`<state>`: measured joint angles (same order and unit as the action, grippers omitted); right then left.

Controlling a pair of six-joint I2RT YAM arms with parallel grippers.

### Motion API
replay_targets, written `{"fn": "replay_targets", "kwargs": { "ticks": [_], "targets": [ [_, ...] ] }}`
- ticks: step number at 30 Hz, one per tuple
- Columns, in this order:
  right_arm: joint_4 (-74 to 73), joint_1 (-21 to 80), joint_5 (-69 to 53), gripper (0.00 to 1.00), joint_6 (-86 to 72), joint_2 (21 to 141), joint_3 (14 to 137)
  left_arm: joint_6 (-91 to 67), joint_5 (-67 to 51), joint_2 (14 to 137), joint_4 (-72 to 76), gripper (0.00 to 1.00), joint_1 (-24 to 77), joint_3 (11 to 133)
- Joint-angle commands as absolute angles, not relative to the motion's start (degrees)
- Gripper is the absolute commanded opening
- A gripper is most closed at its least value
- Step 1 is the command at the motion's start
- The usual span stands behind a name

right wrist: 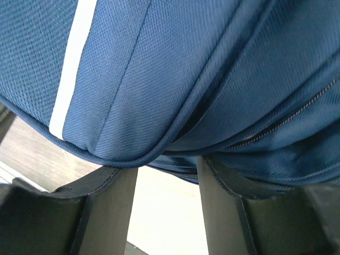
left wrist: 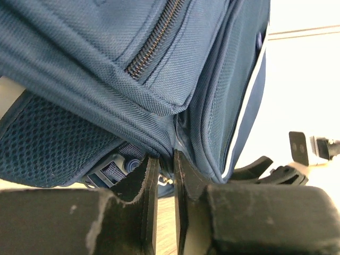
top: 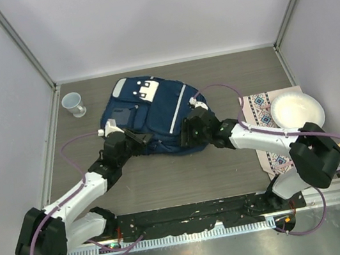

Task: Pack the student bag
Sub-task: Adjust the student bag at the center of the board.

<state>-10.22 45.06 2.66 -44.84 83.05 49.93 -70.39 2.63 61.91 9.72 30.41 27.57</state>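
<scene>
The student bag (top: 155, 113), a navy backpack with white stripe trim, lies flat in the middle of the table, its pockets facing up. My left gripper (top: 135, 135) is at its near-left edge. In the left wrist view its jaws (left wrist: 166, 159) stand a narrow slit apart. A seam of the bag (left wrist: 159, 79) and a small metal zip pull sit right at the tips. My right gripper (top: 190, 131) is at the near-right edge. Its fingers (right wrist: 167, 167) stand wide, open and holding nothing, with the bag's piped edge (right wrist: 143, 106) just beyond the tips.
A white cup (top: 74, 104) stands at the back left. A patterned mat (top: 258, 110) lies at the right with a white plate (top: 297, 112) on it. Grey walls close in the table on three sides.
</scene>
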Motion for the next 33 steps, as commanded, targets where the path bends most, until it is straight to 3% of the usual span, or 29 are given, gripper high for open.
{"fn": "replay_targets", "kwargs": {
  "ticks": [1,7,18,19,20,22,26,33],
  "targets": [
    [1.1,41.8,9.3,0.54,-43.3,83.4,55.5,-70.6,-5.7,62.1,12.6,0.18,33.1,27.2],
    [5.0,42.3,2.7,0.54,-41.2,79.8,53.1,-71.4,-5.8,65.1,15.1,0.17,33.3,27.8],
    [6.6,51.1,9.5,0.54,-44.7,73.8,43.8,-70.9,-6.0,67.5,16.6,0.14,33.3,30.2],
    [6.5,51.3,10.4,0.54,-44.6,73.9,43.9,-70.5,-5.8,66.9,16.3,0.17,33.3,30.4],
    [6.2,51.4,12.5,0.54,-44.7,73.8,43.9,-69.8,-5.5,65.3,15.4,0.29,33.3,30.6],
    [5.2,51.5,14.5,0.54,-44.9,73.2,43.8,-67.8,-2.9,62.9,11.0,0.43,33.3,31.1],
    [4.7,51.5,16.0,0.56,-43.9,72.9,44.6,-66.2,3.5,54.5,2.7,0.63,33.3,31.0],
    [5.4,51.5,14.9,0.57,-44.3,73.9,45.5,-69.6,8.8,51.1,1.9,0.71,33.3,26.4]
  ]
}}
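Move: The student bag's middle lies about 7 cm ahead of the left hand, 3 cm to its right and some 6 cm below; from the right hand it is about 10 cm ahead, 9 cm to the left and 3 cm below. The clear cup stands roughly 14 cm ahead and 24 cm left of the left hand. Off to the right hand's right, about 35 cm away and 2 cm back, is the patterned mat. The bag's near right edge is still pushed forward by the half-open right fingers for about 3 cm; then that hand lifts some 6 cm, draws back and left, tilting its fingers up, and eases slightly forward. The left hand, nearly shut at the near edge, slides right and a little back about 4 cm, then opens wide while rising some 5 cm and returning left. ##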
